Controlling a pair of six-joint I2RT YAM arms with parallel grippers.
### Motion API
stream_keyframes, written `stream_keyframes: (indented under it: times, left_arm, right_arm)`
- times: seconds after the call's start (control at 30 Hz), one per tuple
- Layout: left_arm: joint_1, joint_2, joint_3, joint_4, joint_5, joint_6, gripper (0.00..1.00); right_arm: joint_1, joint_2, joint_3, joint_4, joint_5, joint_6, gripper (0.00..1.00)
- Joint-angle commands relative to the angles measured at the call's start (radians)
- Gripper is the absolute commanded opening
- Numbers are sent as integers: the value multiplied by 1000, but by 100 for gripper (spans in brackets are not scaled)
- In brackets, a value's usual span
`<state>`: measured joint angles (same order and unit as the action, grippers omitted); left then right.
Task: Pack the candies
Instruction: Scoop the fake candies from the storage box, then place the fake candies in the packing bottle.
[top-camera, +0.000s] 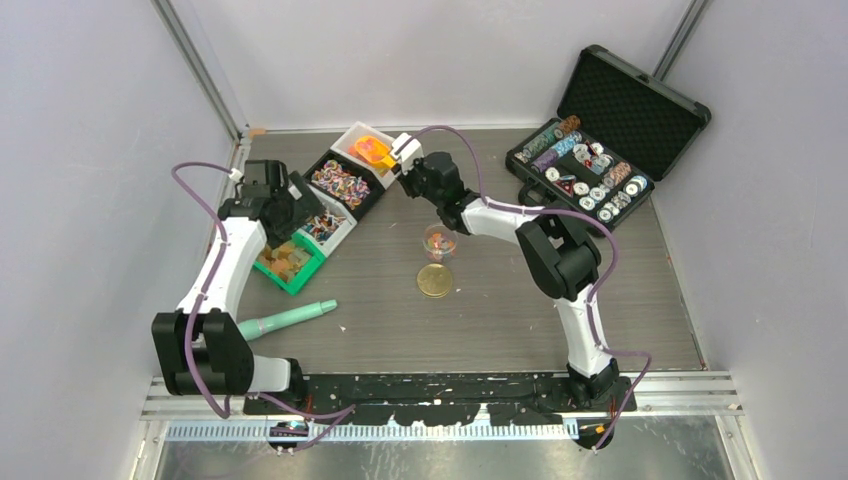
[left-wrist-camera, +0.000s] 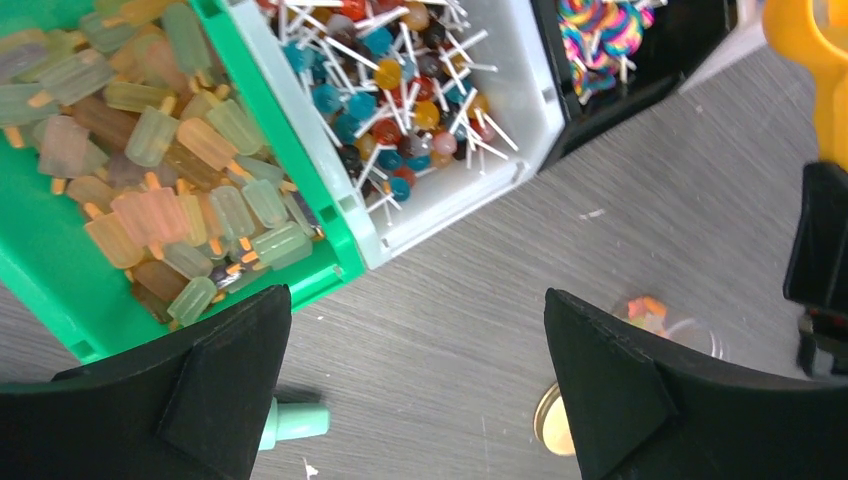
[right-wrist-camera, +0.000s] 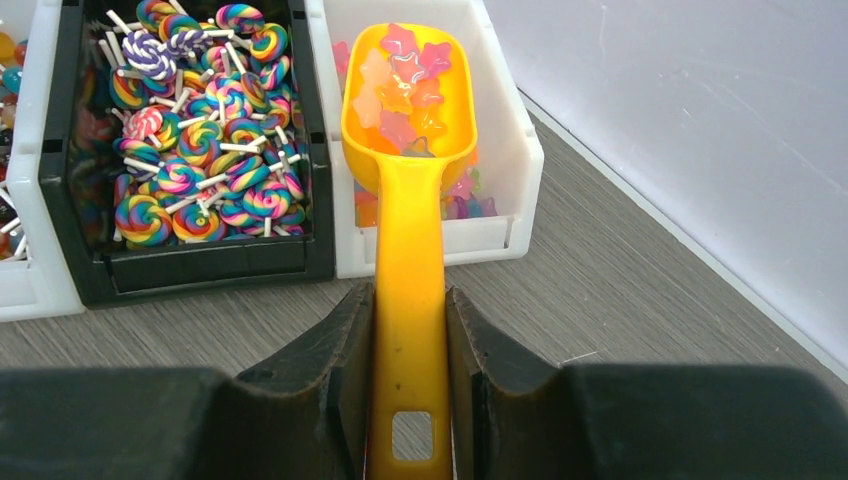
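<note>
My right gripper (right-wrist-camera: 410, 300) is shut on the handle of the orange scoop (right-wrist-camera: 410, 200). The scoop's bowl holds pink and orange star candies (right-wrist-camera: 405, 75) and hangs over the white bin (right-wrist-camera: 505, 150) of the same stars. From above, the scoop (top-camera: 375, 152) and right gripper (top-camera: 399, 163) are at the back bin. My left gripper (left-wrist-camera: 418, 310) is open and empty above the candy bins, by the green bin (left-wrist-camera: 335, 265) of pastel popsicle candies (left-wrist-camera: 150, 140). A small clear jar (top-camera: 438, 240) with a few candies stands mid-table.
A black bin of swirl lollipops (right-wrist-camera: 190, 130) and a white bin of ball lollipops (left-wrist-camera: 400, 90) sit between the other bins. A gold lid (top-camera: 435, 280) lies by the jar. A mint-green tool (top-camera: 288, 319) lies front left. An open poker chip case (top-camera: 590, 165) sits back right.
</note>
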<state>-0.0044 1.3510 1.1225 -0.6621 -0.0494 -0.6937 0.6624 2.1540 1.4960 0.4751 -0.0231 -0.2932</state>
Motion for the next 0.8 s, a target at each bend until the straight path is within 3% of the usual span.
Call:
stream_keyframes:
  times: [0.0, 0.4, 0.6, 0.77]
  left_arm:
    - [0, -38, -2, 39, 136, 83, 100]
    - [0, -175, -161, 285, 510, 141, 100]
    - [-49, -261, -193, 283, 504, 208, 100]
    - [-109, -294, -153, 175, 443, 279, 100]
  right_arm:
    - [-3, -119, -22, 127, 11, -7, 0]
    - [-3, -289, -229, 226, -1, 22, 0]
    - [-2, -424, -367, 238, -2, 17, 0]
    - [-2, -570, -495, 213, 6, -11, 0]
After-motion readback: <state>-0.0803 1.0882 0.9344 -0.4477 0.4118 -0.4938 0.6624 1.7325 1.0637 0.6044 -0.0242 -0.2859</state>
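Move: The storage box, the clear jar, stands about 10 cm back and 7 cm right of the right hand, some 11 cm lower. The white star-candy box is about 10 cm ahead and 7 cm left of this hand, the black lollipop box 5 cm ahead and 12 cm left, both 12 cm down; the gold lid lies 16 cm back, 6 cm right, 14 cm down. From the empty left hand, the storage box is 26 cm right, 2 cm ahead, 12 cm below. The right hand keeps its grip on the yellow scoop's handle and draws the loaded scoop away from the white star-candy box, about 7.5 cm back, 6.5 cm up and 6 cm to the right, bowl kept face up and nearly level, closing on the storage box across the table as it climbs. The left hand, fingers still wide open and empty, swings about 9 cm right towards the storage box, rising 5 cm and easing back 4 cm, while its wrist turns some 30 degrees clockwise and its fingers tip upward. ##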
